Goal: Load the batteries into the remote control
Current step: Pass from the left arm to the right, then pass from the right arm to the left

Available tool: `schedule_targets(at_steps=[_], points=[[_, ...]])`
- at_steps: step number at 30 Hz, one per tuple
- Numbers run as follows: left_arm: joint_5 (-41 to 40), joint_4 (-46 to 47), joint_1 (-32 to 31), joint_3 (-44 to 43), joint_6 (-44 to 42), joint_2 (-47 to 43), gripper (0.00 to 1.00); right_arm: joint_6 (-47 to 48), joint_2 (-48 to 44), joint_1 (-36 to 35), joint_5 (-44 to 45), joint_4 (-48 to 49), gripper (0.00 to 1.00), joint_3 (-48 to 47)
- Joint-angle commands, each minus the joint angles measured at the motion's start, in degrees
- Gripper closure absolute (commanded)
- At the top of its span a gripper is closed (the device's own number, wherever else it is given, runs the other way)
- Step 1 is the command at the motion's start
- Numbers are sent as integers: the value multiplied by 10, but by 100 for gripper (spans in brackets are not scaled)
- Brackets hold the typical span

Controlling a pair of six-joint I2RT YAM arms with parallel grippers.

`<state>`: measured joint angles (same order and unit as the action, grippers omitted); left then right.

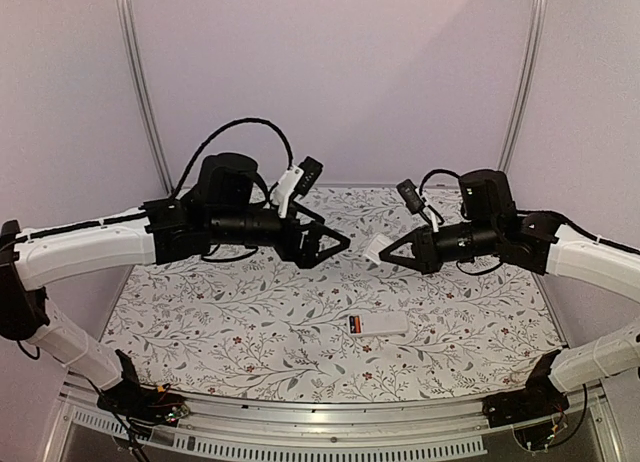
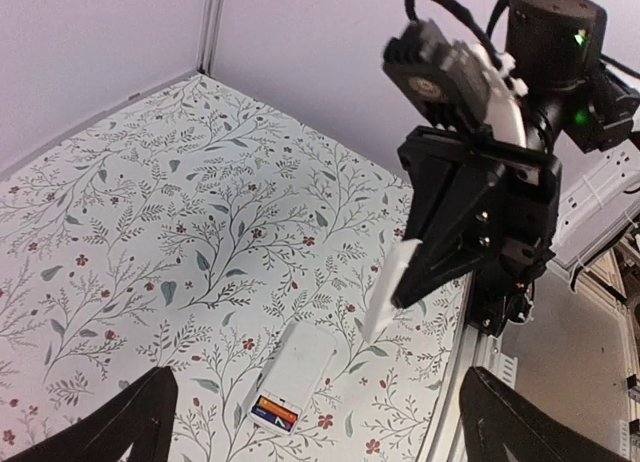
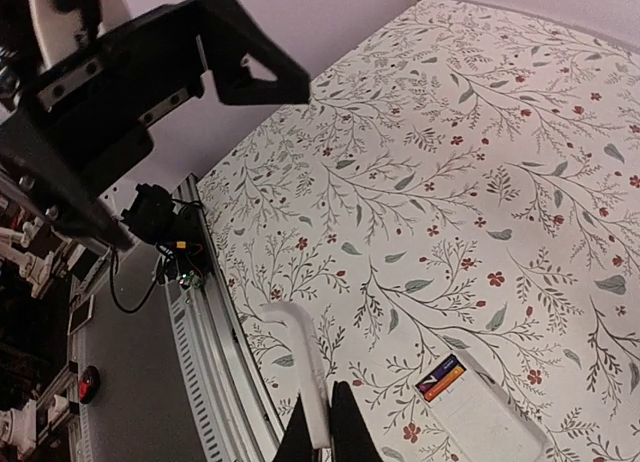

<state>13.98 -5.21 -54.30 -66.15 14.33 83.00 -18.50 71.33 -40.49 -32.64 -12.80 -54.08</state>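
The remote control [image 1: 385, 325] lies white back up on the flowered table, its battery bay uncovered at the left end. The batteries [image 1: 356, 325], one orange and one dark, sit side by side in that bay [image 2: 277, 412] [image 3: 445, 377]. Above the table my right gripper [image 1: 388, 251] is shut on a thin white cover plate [image 1: 377, 246] [image 3: 305, 367], pinched at one end [image 2: 390, 287]. My left gripper [image 1: 335, 244] hangs open and empty just left of it, its fingers [image 2: 140, 422] spread wide above the remote control [image 2: 305, 362] [image 3: 495, 412].
The two grippers face each other closely over the table's middle. A metal rail [image 1: 320, 422] runs along the near edge, with both arm bases and cables there. Purple walls and two upright poles [image 1: 140, 82] close off the back.
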Motion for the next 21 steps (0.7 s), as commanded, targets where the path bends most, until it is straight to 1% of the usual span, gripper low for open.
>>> schedule_targets(at_steps=[1, 6, 9, 12, 15, 21], points=[[97, -70, 34, 10, 48, -51, 0, 180, -66, -103, 143, -55, 100, 9], [241, -109, 53, 13, 56, -94, 0, 292, -89, -187, 259, -79, 100, 9], [292, -165, 52, -6, 51, -99, 1, 341, -107, -245, 318, -72, 100, 21], [347, -187, 45, -8, 63, -93, 0, 395, -98, -300, 395, -88, 100, 8], [356, -225, 20, -21, 43, -80, 1, 434, -73, -338, 443, -102, 100, -10], [339, -241, -7, -28, 27, -56, 3, 474, -61, -376, 466, -98, 100, -29]])
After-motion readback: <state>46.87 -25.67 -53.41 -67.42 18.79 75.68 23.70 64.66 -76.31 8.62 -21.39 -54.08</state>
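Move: Ahead of the right hand by about 4 cm, level with it left-right and some 23 cm below, lies the remote control; its open end with the batteries is about 5 cm left of its middle. The right fingers already hold the battery cover, which sticks out about 2 cm to their left. From the empty left hand, the remote is some 10 cm right, 4 cm ahead and 26 cm down. Drawing back towards the base about 11 cm and some 3 cm left, the right hand carries the battery cover away from the handover spot, rising slightly then sinking again, while it rolls over 50 degrees about its left-pointing fingers, top side going back. The left hand, still wide open, rises left, then backs off about 12 cm, easing down and turning clockwise. ##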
